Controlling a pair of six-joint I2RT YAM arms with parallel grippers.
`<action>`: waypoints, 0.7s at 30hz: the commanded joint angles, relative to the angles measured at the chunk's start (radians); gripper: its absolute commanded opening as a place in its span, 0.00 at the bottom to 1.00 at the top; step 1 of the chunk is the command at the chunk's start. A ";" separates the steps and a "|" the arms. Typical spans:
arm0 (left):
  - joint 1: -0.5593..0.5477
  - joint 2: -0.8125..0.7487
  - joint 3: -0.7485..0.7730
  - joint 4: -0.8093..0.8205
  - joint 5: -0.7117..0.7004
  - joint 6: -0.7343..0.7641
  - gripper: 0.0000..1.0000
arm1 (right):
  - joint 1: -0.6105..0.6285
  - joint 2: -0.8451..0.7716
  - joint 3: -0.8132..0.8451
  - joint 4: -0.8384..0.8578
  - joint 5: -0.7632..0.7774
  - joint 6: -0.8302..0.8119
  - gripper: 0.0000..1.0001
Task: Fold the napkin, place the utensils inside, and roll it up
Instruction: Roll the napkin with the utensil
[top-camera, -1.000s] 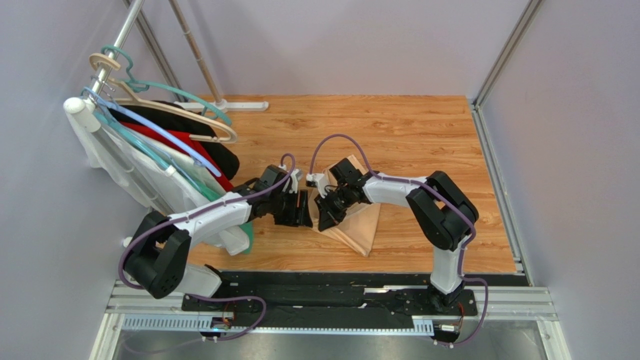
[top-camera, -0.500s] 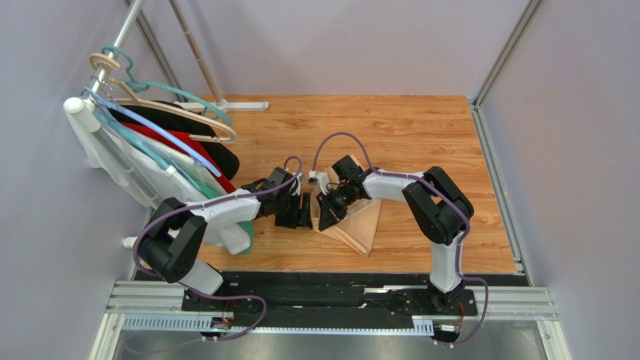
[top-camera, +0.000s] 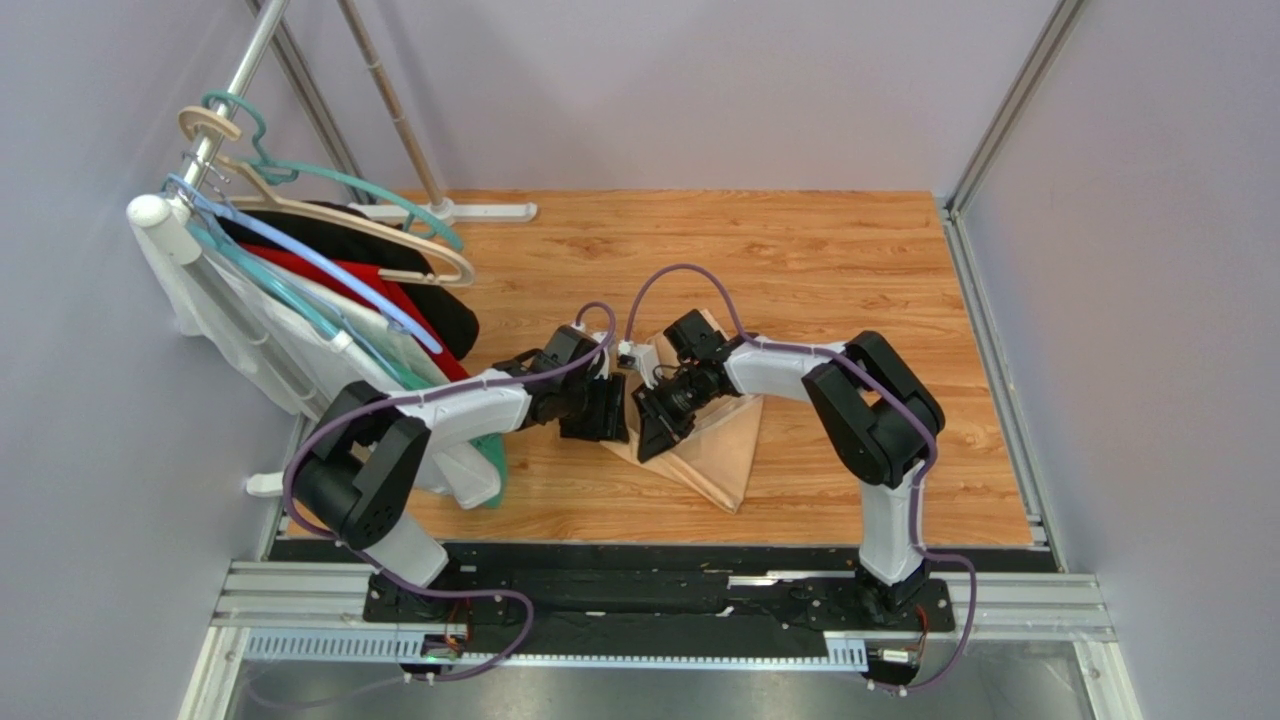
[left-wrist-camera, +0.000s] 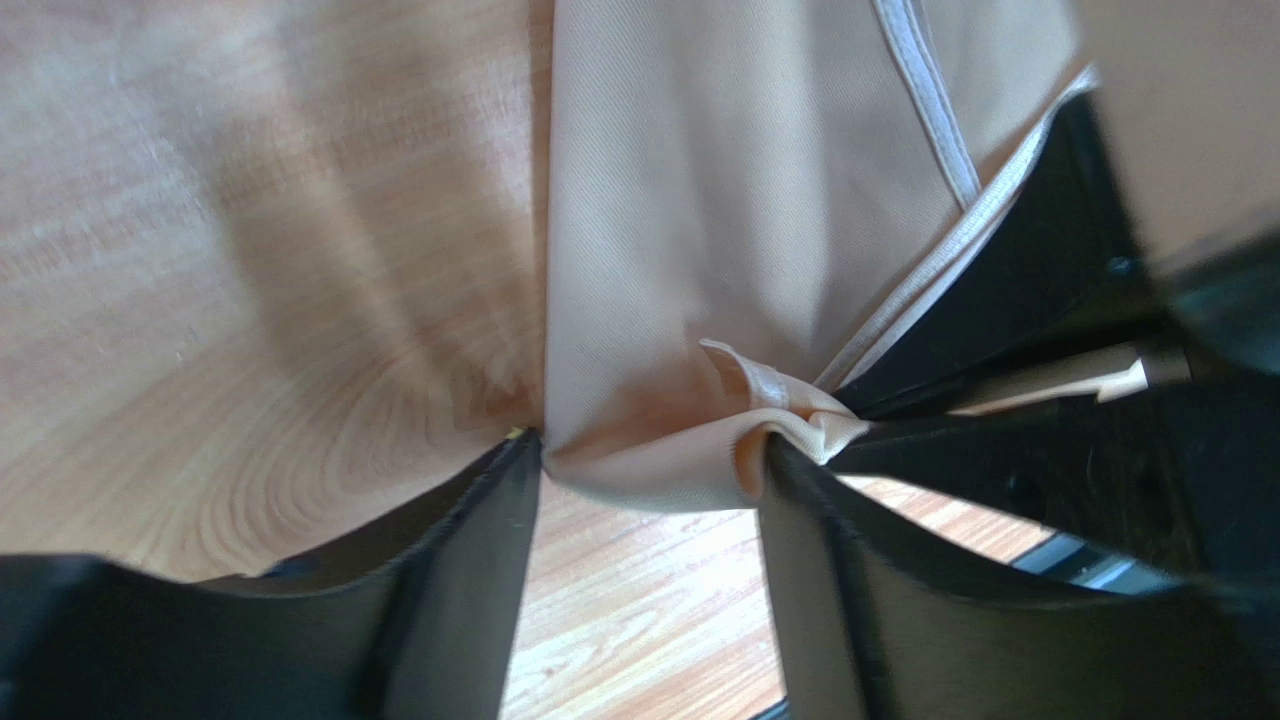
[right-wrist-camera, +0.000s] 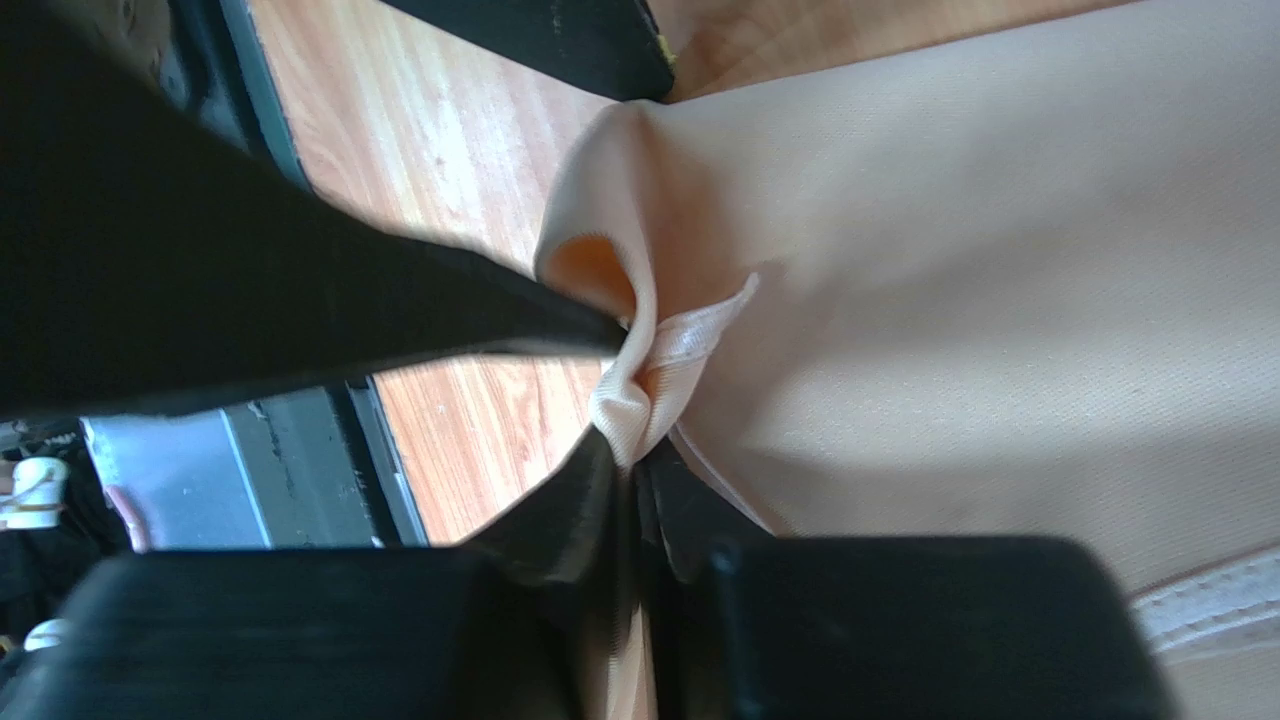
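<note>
The napkin (top-camera: 718, 447) lies folded into a pale peach wedge on the wooden table, right of centre. My right gripper (top-camera: 654, 425) is at its left corner. In the right wrist view its jaws (right-wrist-camera: 631, 450) are pinched together on a bunched bit of the napkin's hem (right-wrist-camera: 661, 353), down at the wood. My left gripper (top-camera: 609, 410) faces it from the left. Its fingers (left-wrist-camera: 643, 447) stand wide apart, and the fold of the napkin (left-wrist-camera: 691, 225) spans the gap between their tips. The utensils are out of view.
A clothes rack with several hangers and white, red and black garments (top-camera: 331, 300) crowds the left side, close behind my left arm. Its white foot (top-camera: 481, 212) sits at the back. Bare wood (top-camera: 842, 255) stretches behind and right of the napkin. A black rail (top-camera: 661, 578) runs along the near edge.
My left gripper has come down a little, closing in on the napkin's corner. The right gripper has kept its pinch on the corner in the same place.
</note>
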 joint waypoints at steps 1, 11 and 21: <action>-0.004 0.043 0.028 -0.001 -0.047 0.034 0.52 | -0.003 0.007 -0.017 -0.062 0.123 -0.020 0.23; -0.004 0.081 0.040 0.002 -0.016 0.029 0.38 | -0.007 -0.150 -0.044 -0.054 0.227 0.010 0.77; -0.004 0.129 0.071 0.001 0.020 0.039 0.38 | 0.023 -0.518 -0.201 -0.036 0.575 0.038 0.78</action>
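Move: The left hand's open fingers straddle the gathered left end of the napkin's rolled near edge, about 1 cm beneath the hand point. The right hand's pinch on that edge is some 5 cm right and 3 cm nearer the base. From the right hand, the pinched edge is right at its pads; the napkin's near right corner lies roughly 11 cm right and 7 cm back, and the napkin's middle about 4 cm right and 5 cm ahead. Easing forward and right by barely 2 cm and slightly down, the left hand closes its fingers partway, pinching the gathered left end of the napkin. The right hand opens wide to let go of its pinched edge, lifts a little, then goes right and up, about 5 cm each, away from the left fingers and over the rolled strip, its wrist turning some 20 degrees so the fingertips swing forward and steeper. ##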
